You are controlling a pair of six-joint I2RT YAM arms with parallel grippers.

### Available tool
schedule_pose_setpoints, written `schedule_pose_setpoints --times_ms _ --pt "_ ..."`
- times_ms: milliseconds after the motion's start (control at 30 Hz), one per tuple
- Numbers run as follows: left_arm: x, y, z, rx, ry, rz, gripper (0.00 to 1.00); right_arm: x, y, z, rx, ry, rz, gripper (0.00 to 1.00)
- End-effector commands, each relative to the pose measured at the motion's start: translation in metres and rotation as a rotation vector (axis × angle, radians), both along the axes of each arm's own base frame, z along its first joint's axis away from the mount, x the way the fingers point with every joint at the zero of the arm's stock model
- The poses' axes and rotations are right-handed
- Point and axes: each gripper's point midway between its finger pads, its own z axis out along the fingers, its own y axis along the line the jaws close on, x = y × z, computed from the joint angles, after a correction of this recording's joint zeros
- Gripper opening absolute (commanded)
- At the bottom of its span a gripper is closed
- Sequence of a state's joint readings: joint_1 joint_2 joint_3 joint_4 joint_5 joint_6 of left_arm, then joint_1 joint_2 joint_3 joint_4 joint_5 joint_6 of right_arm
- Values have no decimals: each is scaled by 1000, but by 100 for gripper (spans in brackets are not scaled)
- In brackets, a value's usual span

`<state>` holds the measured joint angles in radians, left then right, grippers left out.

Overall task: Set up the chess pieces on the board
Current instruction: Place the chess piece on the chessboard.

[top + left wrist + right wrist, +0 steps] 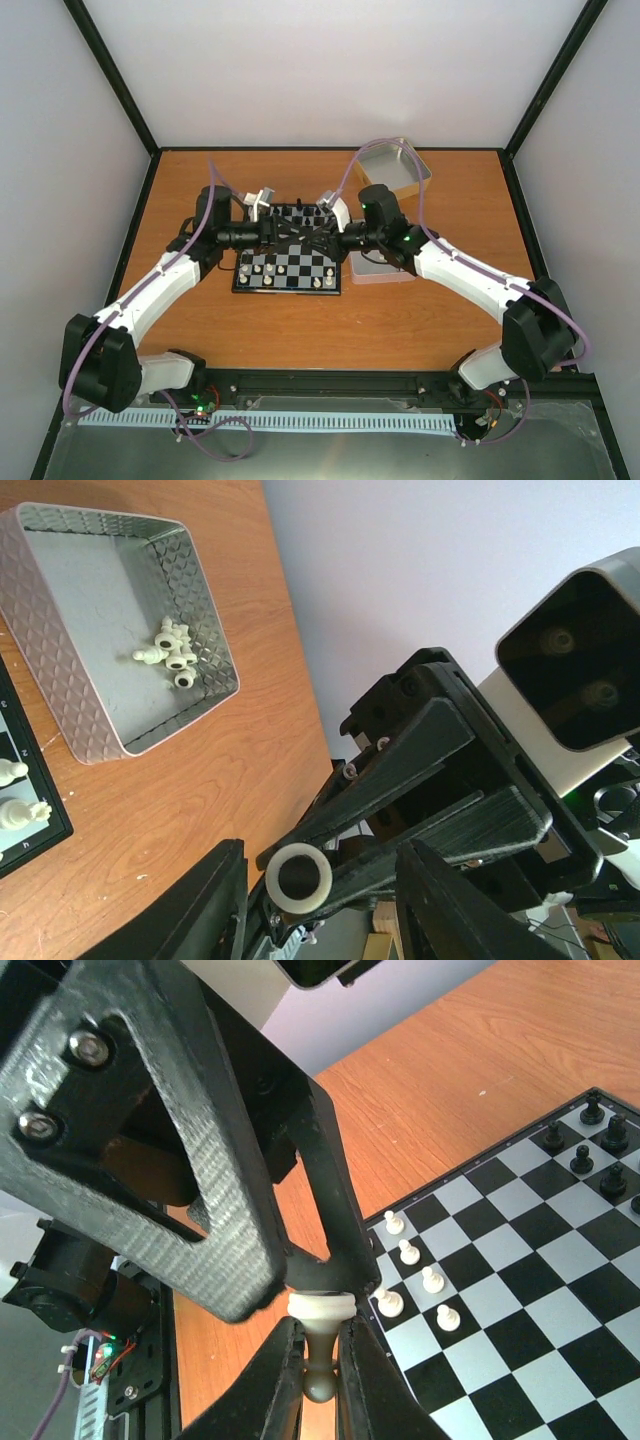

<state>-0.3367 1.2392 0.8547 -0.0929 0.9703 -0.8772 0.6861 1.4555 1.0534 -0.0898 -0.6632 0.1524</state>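
The board [290, 272] lies mid-table, with black pieces on its far rows and white pieces on its near rows. Both grippers meet tip to tip above it. My right gripper [320, 1385] [322, 238] is shut on the stem of a cream-white chess piece [320, 1335]. In the left wrist view the piece's round base [300, 878] faces the camera. My left gripper [330, 920] [292, 238] is open, with a finger standing wide on each side of that base. The board [520, 1260] carries several white pawns [410, 1252] and black pieces [590, 1140].
A shallow metal tin [200, 600] holding several loose white pieces [172, 652] stands beside the board's right edge and shows as well in the top view [385, 270]. A second tin [395, 170] stands at the back right. Walls enclose the table.
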Motion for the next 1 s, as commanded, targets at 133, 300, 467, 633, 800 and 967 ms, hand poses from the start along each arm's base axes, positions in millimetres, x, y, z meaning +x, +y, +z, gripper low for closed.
schedule_pose_setpoints --times_ms 133,300,467,633,800,967 --pt "1 -4 -4 -14 7 -18 39 1 10 10 9 -43 18 10" --pt "3 -4 -5 -22 16 -10 27 -1 11 8 3 -44 29 10" --pt "3 -4 -2 -28 12 -6 17 -3 12 7 -6 -57 26 9" --pt "0 -3 -1 -34 17 -5 10 1 11 11 7 -56 -17 14" --pt "-1 -2 1 -45 25 7 10 1 7 13 44 -44 -58 24" --pt "1 -2 13 -71 28 22 10 -6 0 17 169 54 -119 41"
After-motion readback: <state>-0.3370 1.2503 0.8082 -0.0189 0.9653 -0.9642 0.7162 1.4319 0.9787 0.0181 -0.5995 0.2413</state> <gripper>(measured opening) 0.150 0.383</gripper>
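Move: Over the near part of the board, the white chess piece is already in the right fingers, base up, right at that hand's point. From the left hand it lies 1 cm to the right and 1 cm lower, between the half-open fingers. About 21 cm below the left hand, the nearer right-hand pawn stands 5 cm right and 1 cm back, the lone left-hand pawn 6 cm left and level; the metal box is 18 cm right, 3 cm ahead. Sinking a little over 1 cm and tipping only a few degrees, the left hand shuts its fingers on the base end of the white chess piece while the right hand holds it almost still. Once that grip is made, the right fingers open and let go, their hand staying within about 1 cm of its place. ##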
